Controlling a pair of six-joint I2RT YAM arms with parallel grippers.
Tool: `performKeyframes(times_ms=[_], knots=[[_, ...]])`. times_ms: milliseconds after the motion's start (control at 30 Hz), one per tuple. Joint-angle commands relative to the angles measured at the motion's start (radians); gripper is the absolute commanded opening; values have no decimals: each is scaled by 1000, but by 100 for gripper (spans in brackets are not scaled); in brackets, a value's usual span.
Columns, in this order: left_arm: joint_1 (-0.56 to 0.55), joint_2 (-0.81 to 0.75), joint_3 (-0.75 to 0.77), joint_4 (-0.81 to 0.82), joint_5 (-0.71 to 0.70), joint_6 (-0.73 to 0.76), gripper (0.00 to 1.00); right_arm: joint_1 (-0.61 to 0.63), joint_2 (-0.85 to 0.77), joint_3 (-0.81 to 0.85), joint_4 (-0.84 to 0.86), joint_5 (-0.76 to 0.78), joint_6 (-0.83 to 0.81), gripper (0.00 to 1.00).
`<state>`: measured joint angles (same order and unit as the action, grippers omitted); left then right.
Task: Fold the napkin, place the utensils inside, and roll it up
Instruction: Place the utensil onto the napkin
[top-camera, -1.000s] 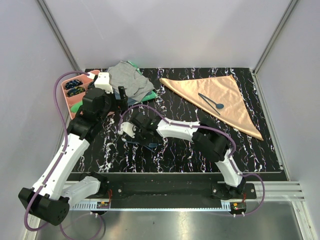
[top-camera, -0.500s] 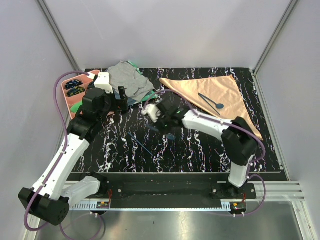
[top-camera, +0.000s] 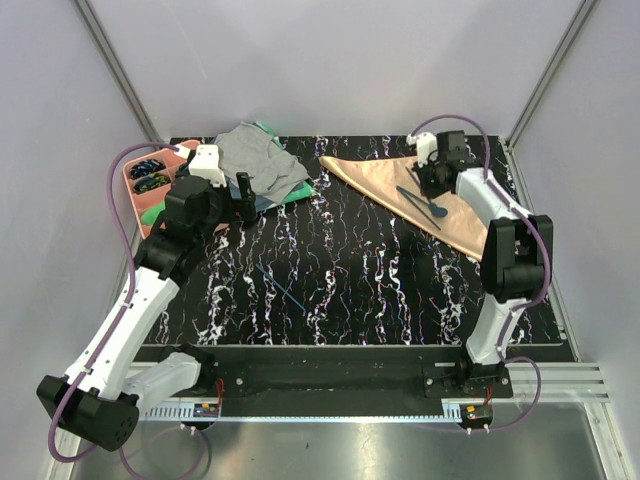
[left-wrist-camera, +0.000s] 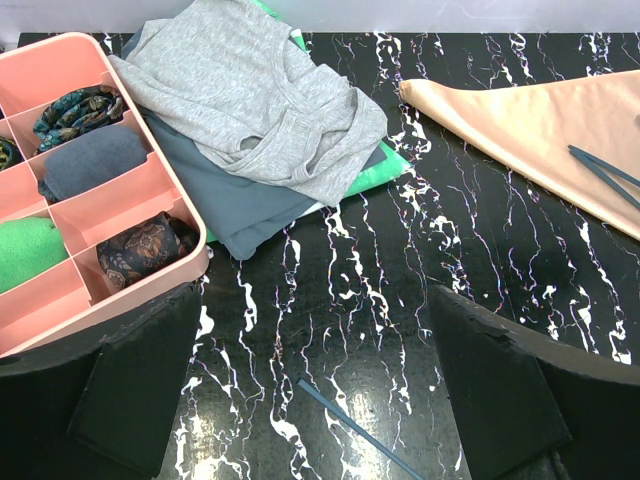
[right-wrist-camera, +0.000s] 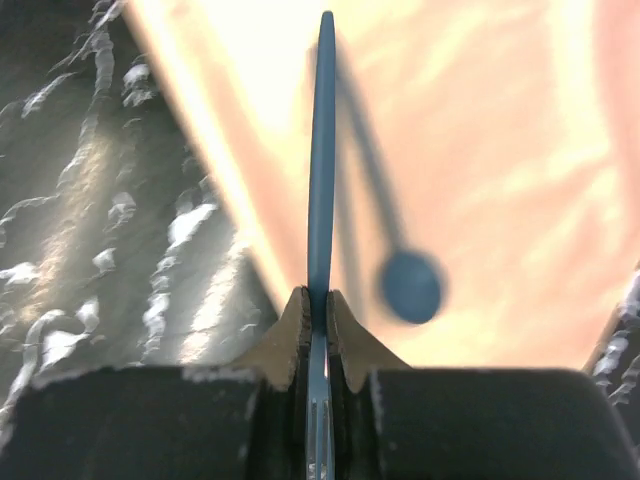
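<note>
The peach-orange napkin (top-camera: 455, 200) (left-wrist-camera: 540, 120) lies folded into a triangle at the back right. A dark blue spoon (top-camera: 428, 205) (right-wrist-camera: 410, 285) rests on it. My right gripper (top-camera: 432, 180) (right-wrist-camera: 320, 300) hovers over the napkin's upper part, shut on a dark blue fork (right-wrist-camera: 322, 150). The fork's handle sticks out ahead and its tines sit between the jaws. Another slim blue utensil (top-camera: 285, 290) (left-wrist-camera: 350, 425) lies on the black table at centre left. My left gripper (top-camera: 243, 190) (left-wrist-camera: 312, 300) stands open above the table, empty, just beyond that utensil's end.
A pink compartment tray (top-camera: 135, 192) (left-wrist-camera: 130, 270) holding small cloth items sits at the back left. A grey cloth (top-camera: 255, 160) (left-wrist-camera: 250, 100) lies piled on a green cloth (top-camera: 295, 195) (left-wrist-camera: 380, 175) next to it. Walls close in the back and both sides.
My right arm has swung from the table's left middle to the back right, carrying the fork over the napkin. The left arm has not moved.
</note>
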<state>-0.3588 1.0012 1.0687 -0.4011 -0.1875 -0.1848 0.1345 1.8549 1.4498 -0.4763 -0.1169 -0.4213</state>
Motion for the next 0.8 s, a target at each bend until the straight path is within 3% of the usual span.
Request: performKeyframes(times_ms=[0, 233, 767], knots=[[6, -6, -4, 47, 2, 1, 99, -71, 151, 197, -68, -81, -128, 0], [6, -6, -13, 59, 10, 13, 99, -121, 354, 483, -248, -138, -257, 0], [6, 34, -15, 62, 45, 11, 99, -122, 458, 526, -278, -109, -372, 0]])
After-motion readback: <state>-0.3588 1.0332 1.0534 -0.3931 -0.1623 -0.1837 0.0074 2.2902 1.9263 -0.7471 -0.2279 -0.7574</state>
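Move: Over the napkin, the right hand holds a utensil. The bare patch it is taking it to lies about 6 cm ahead, 5 cm to its right and roughly 9 cm below. At that same lower level, the spoon's middle is some 4 cm straight ahead, and the thin utensil's middle about 2 cm straight ahead. From the left hand, the patch is roughly 20 cm ahead, 50 cm right and 28 cm below. Carrying the pinched utensil forward and to the right past the laid spoon, the right hand travels about 7 cm out and 5 cm across, then sinks some 6 cm towards the bare napkin, easing back a centimetre. Its wrist turns roughly 10 degrees counter-clockwise and tips steeper; the fingers stay shut. Far off, the open left hand sinks a centimetre or two. ##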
